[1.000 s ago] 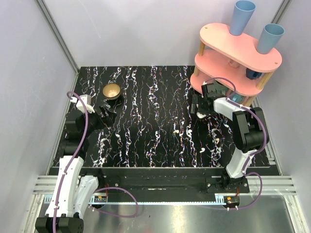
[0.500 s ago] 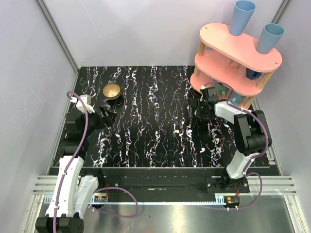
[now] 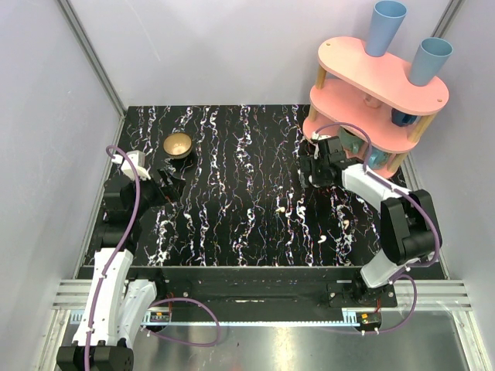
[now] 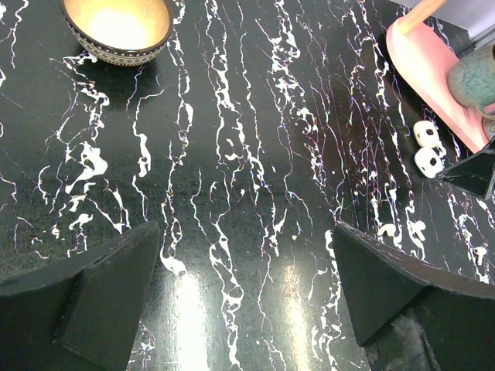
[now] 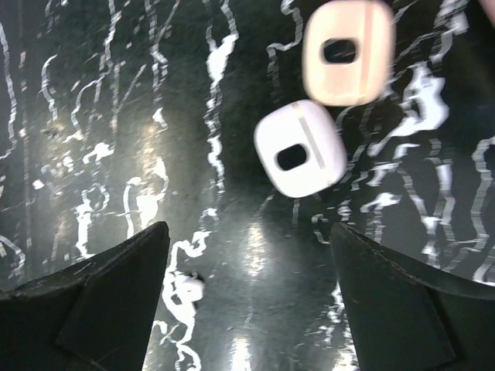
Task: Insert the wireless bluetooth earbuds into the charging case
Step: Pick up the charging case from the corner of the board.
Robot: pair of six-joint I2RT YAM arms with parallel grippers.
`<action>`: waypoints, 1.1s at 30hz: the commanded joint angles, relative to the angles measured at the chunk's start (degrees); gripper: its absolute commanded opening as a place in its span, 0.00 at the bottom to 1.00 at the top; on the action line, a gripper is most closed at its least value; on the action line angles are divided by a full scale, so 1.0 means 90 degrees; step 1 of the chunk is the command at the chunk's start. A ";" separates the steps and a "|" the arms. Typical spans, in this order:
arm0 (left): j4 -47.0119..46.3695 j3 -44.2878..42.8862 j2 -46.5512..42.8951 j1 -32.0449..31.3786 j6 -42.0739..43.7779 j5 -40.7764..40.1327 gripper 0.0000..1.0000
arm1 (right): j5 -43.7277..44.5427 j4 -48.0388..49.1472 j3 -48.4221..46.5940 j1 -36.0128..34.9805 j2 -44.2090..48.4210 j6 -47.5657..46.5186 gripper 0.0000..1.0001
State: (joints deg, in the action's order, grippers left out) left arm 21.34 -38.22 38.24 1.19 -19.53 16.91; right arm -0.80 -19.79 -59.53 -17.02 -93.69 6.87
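Observation:
Two charging cases lie on the black marbled table, a white one [image 5: 300,148] and a cream one [image 5: 348,51]; they also show as the white case [image 4: 428,161] and the cream case [image 4: 426,133]. My right gripper [image 5: 249,232] hovers open just short of the white case, holding nothing. A small white earbud [image 5: 189,287] lies by its left finger. Other earbuds lie nearer the front: a cream one [image 3: 280,209], a white one [image 3: 300,207], another cream one [image 3: 346,224]. From above, the right gripper [image 3: 312,166] hides the cases. My left gripper [image 4: 246,228] stands open and empty at the table's left [image 3: 172,182].
A tan bowl [image 3: 178,144] sits at the back left, just beyond the left gripper. A pink three-tier shelf [image 3: 371,85] with two blue cups [image 3: 385,27] stands at the back right, close behind the right gripper. A teal mug [image 4: 473,77] sits on its lowest tier.
The right arm has reached farther back toward the pink shelf, and its jaws have narrowed slightly. The left arm has not moved.

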 commanded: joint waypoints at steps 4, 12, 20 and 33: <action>-0.0233 -0.0168 -0.0088 0.0043 -0.0066 0.0250 0.99 | 0.1193 0.0402 -0.0007 0.0016 0.0049 -0.1134 0.89; -0.0272 -0.0158 -0.0079 0.0053 -0.0066 0.0299 0.99 | 0.0539 0.0343 -0.0398 0.0016 -0.0752 -0.1984 0.82; -0.0272 -0.0158 -0.0059 0.0043 -0.0066 0.0309 0.99 | 0.0479 0.0383 -0.0612 0.0016 -0.1016 -0.2482 0.74; -0.0272 -0.0158 -0.0079 0.0063 -0.0057 0.0329 0.99 | 0.0343 0.0402 -0.0622 0.0162 -0.1192 -0.2600 0.67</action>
State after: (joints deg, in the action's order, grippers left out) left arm 21.30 -38.22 38.24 1.37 -19.53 18.65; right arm 3.84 -17.34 -63.18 -16.16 -104.12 -15.40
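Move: The white charging case lies roughly 4 cm ahead of the right hand, 3 cm to its right and 5 cm below. The peach case is about 6 cm farther out than the white one and 1 cm to its right. The lower pink shelf has its middle some 15 cm ahead of the right hand and 15 cm to its right. From the left hand the white case is about 11 cm ahead, 38 cm to the right and 20 cm down. No firm grip yet: the right fingertips come in close at either side of the white case's near end, though touch can't be made out. The hand first swings right and slightly forward with a small rise, then drops about 5 cm and eases forward, turning some 15 degrees counter-clockwise and rolling its left side down as the fingers close from wide to about two thirds. ##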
